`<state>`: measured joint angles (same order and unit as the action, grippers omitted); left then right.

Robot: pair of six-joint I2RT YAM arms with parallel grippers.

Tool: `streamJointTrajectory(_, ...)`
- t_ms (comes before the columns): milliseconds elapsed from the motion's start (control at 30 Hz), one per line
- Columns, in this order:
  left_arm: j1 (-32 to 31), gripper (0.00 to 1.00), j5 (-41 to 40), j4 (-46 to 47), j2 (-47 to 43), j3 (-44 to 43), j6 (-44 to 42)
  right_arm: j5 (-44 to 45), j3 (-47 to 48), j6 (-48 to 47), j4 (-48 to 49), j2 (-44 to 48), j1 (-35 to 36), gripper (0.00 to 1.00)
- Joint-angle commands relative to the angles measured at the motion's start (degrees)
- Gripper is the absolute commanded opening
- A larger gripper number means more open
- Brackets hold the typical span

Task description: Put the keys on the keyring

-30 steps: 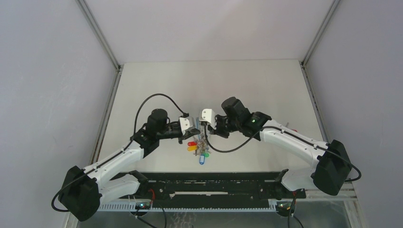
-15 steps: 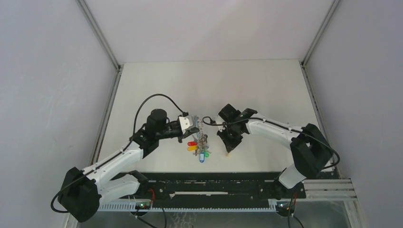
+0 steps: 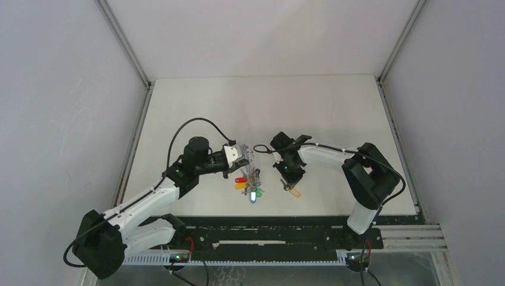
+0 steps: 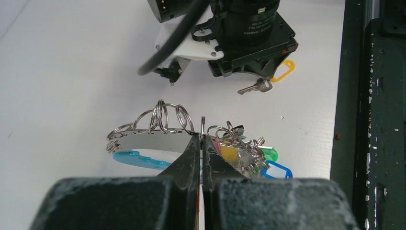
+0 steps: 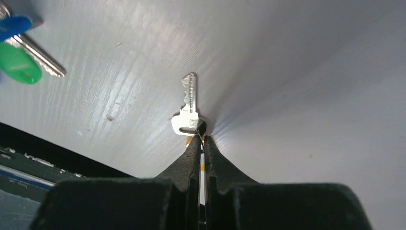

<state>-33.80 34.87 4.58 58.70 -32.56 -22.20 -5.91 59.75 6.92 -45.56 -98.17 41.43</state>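
Observation:
My left gripper [image 3: 244,156] is shut on the grey loop of the keyring [image 4: 158,136] and holds it well above the table. The ring's cyan section [image 4: 136,159] and its fringe of tagged keys [image 3: 252,185] hang below. My right gripper [image 3: 290,180] points down at the table to the right of the keyring. It is shut on the small ring of a silver key [image 5: 189,103], and the key's orange-yellow tag [image 4: 282,71] shows behind the fingers. The key [image 3: 293,192] lies flat on the table. I cannot pick out a loose red-tagged key.
The black rail [image 3: 268,229] runs along the table's near edge, close to the key. Green [image 5: 19,64] and blue [image 5: 14,26] tagged keys of the fringe lie at the left of the right wrist view. White table [image 3: 268,107] stretches beyond both arms.
My right gripper has left the keyring by the left gripper, swung right and down to the table, and carried the yellow-tagged key there. The left gripper has held still with the keyring.

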Motion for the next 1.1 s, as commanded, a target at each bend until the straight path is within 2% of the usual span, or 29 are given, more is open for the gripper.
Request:
streamJointTrajectory(0,-0.26,0.0,0.42,3.16,-1.2,0.67,-0.95,3.64,3.07,1.87,4.07,-0.79,-1.35,0.0)
streamJointTrajectory(467,-0.26,0.0,0.48,3.38,-0.91,0.65,-0.72,7.85,3.97,2.87,9.63,-1.78,-2.08,0.0)
streamJointTrajectory(567,-0.26,0.0,0.71,3.42,-0.78,0.54,-0.66,8.42,3.91,3.63,9.53,-0.45,-1.93,0.06)
streamJointTrajectory(633,-0.23,0.0,0.74,3.45,-0.83,0.56,-0.65,8.84,3.62,4.0,9.87,1.07,-1.67,0.16)
streamJointTrajectory(733,-0.26,0.0,0.72,3.51,-0.98,0.64,-0.57,9.67,2.79,4.61,10.73,3.48,-1.25,0.25)
streamJointTrajectory(933,-0.22,0.0,0.78,4.02,-1.45,0.87,-0.24,11.26,-3.21,6.69,16.45,10.63,-0.65,0.27)
streamJointTrajectory(1067,-0.25,0.0,0.81,4.12,-1.57,1.0,-0.22,8.74,-10.71,6.64,25.41,17.89,-0.52,0.27)
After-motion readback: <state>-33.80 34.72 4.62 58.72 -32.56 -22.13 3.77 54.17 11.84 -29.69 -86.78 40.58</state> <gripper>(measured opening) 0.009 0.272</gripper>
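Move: The yellow-tagged key is already between the right hand's shut fingertips, about 1 cm below them at table level. From this hand, the green tag is some 16 cm left and 2 cm back, the black tag some 16 cm left and 8 cm ahead, both about 1 cm lower. From the left hand, which still holds the keyring, the yellow-tagged key lies about 20 cm right, 9 cm back and 15 cm below. The right hand drags the yellow-tagged key about 6 cm forward, opens partway, then rises about 4 cm. ##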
